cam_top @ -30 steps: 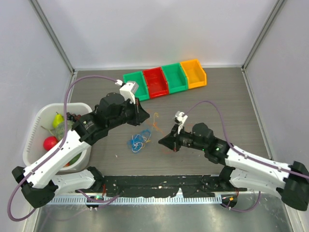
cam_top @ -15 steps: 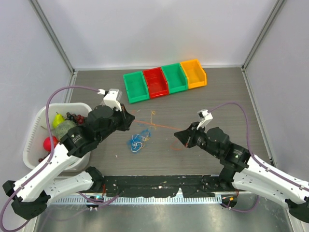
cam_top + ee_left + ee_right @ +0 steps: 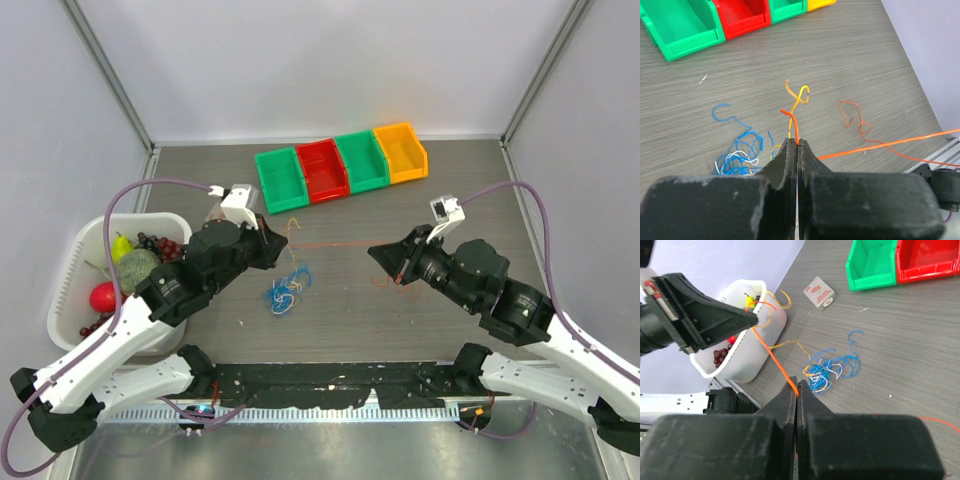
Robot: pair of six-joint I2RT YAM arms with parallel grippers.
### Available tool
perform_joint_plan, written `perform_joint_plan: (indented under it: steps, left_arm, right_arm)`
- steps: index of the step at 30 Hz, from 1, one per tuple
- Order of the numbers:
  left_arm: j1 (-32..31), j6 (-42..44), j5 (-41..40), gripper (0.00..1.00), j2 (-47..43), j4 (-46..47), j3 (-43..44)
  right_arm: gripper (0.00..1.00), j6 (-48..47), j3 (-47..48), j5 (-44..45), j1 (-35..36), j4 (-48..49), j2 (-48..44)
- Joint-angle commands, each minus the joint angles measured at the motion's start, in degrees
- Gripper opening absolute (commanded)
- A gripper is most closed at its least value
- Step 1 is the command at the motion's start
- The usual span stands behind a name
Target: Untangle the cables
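Observation:
A thin orange cable (image 3: 330, 244) is stretched between my two grippers above the table. My left gripper (image 3: 285, 243) is shut on one end of it (image 3: 796, 131), and a yellow-orange loop (image 3: 799, 97) curls just beyond the jaws. My right gripper (image 3: 372, 253) is shut on the other end (image 3: 775, 360). The remaining cables, mostly blue with whitish and yellow strands, lie in a small tangle (image 3: 287, 290) on the table below and between the grippers, also seen in the left wrist view (image 3: 740, 150) and the right wrist view (image 3: 827, 371). A loose reddish-orange squiggle (image 3: 855, 117) rests on the table.
Four bins stand at the back: green (image 3: 281, 178), red (image 3: 322, 169), green (image 3: 361, 160), orange (image 3: 401, 152). A white basket (image 3: 75, 250) with fruit sits at the left beside the left arm. A small card (image 3: 819, 291) lies near the green bin.
Both grippers have drawn apart, left gripper leftward, right gripper right and back. The orange cable has come out of the tangle and now runs taut between them.

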Motion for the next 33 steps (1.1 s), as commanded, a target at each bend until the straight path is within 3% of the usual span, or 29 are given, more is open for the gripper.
perform_joint_plan:
  steps: [1, 2, 7, 10, 12, 24, 33]
  left_arm:
    - [1.3, 3.1, -4.4, 0.00, 2.1, -1.4, 1.0]
    - [1.4, 3.8, -3.0, 0.04, 2.9, -1.2, 1.4]
    - [1.4, 4.2, -1.3, 0.69, 4.5, -0.5, 1.0]
    - [1.7, 4.0, -0.9, 0.88, 2.3, 0.4, -1.2]
    - [1.7, 5.3, 4.9, 0.99, 0.7, 3.0, -3.0]
    - [1.7, 6.1, 22.2, 0.99, 1.6, 15.0, -6.4]
    - [1.7, 3.0, 12.1, 1.00, 1.1, 11.0, -6.9]
  right_arm:
    - [0.01, -5.3, 11.6, 3.3, -0.5, -1.4, 1.6]
    - [0.01, -5.7, 13.3, 3.3, -0.5, -2.7, 3.3]
    - [0.01, -8.8, 27.5, 4.7, -0.6, -7.8, 10.4]
    - [0.01, -11.8, 34.3, 4.1, -0.5, -10.4, 15.5]
    - [0.01, -13.7, 39.7, 4.2, -0.5, -12.4, 18.1]
    - [0.01, -22.5, 62.8, 8.6, -0.5, -14.5, 29.9]
    - [0.01, -33.2, 76.0, 18.3, -0.5, -12.5, 39.8]
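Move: The orange-red cable is pinched in both hands' fingertips, stretched across the gap; the left fingertips also hold the yellow cable. From the right hand, the left hand's grip lies about 16 cm left and 5 cm ahead. The blue-white tangle is on the table, roughly 11 cm ahead of the left hand, 1 cm left and 28 cm below. Loose red loops lie some 25 cm right of the tangle and 1 cm farther out. Straight up goes the right hand, some 26 cm, keeping its pinch on the orange-red cable, easing forward late and tilting its fingers up about 25 degrees. The left hand opens wide early on, letting go of both cables as it dips about 3 cm, then swings right and slightly back, turning clockwise. ##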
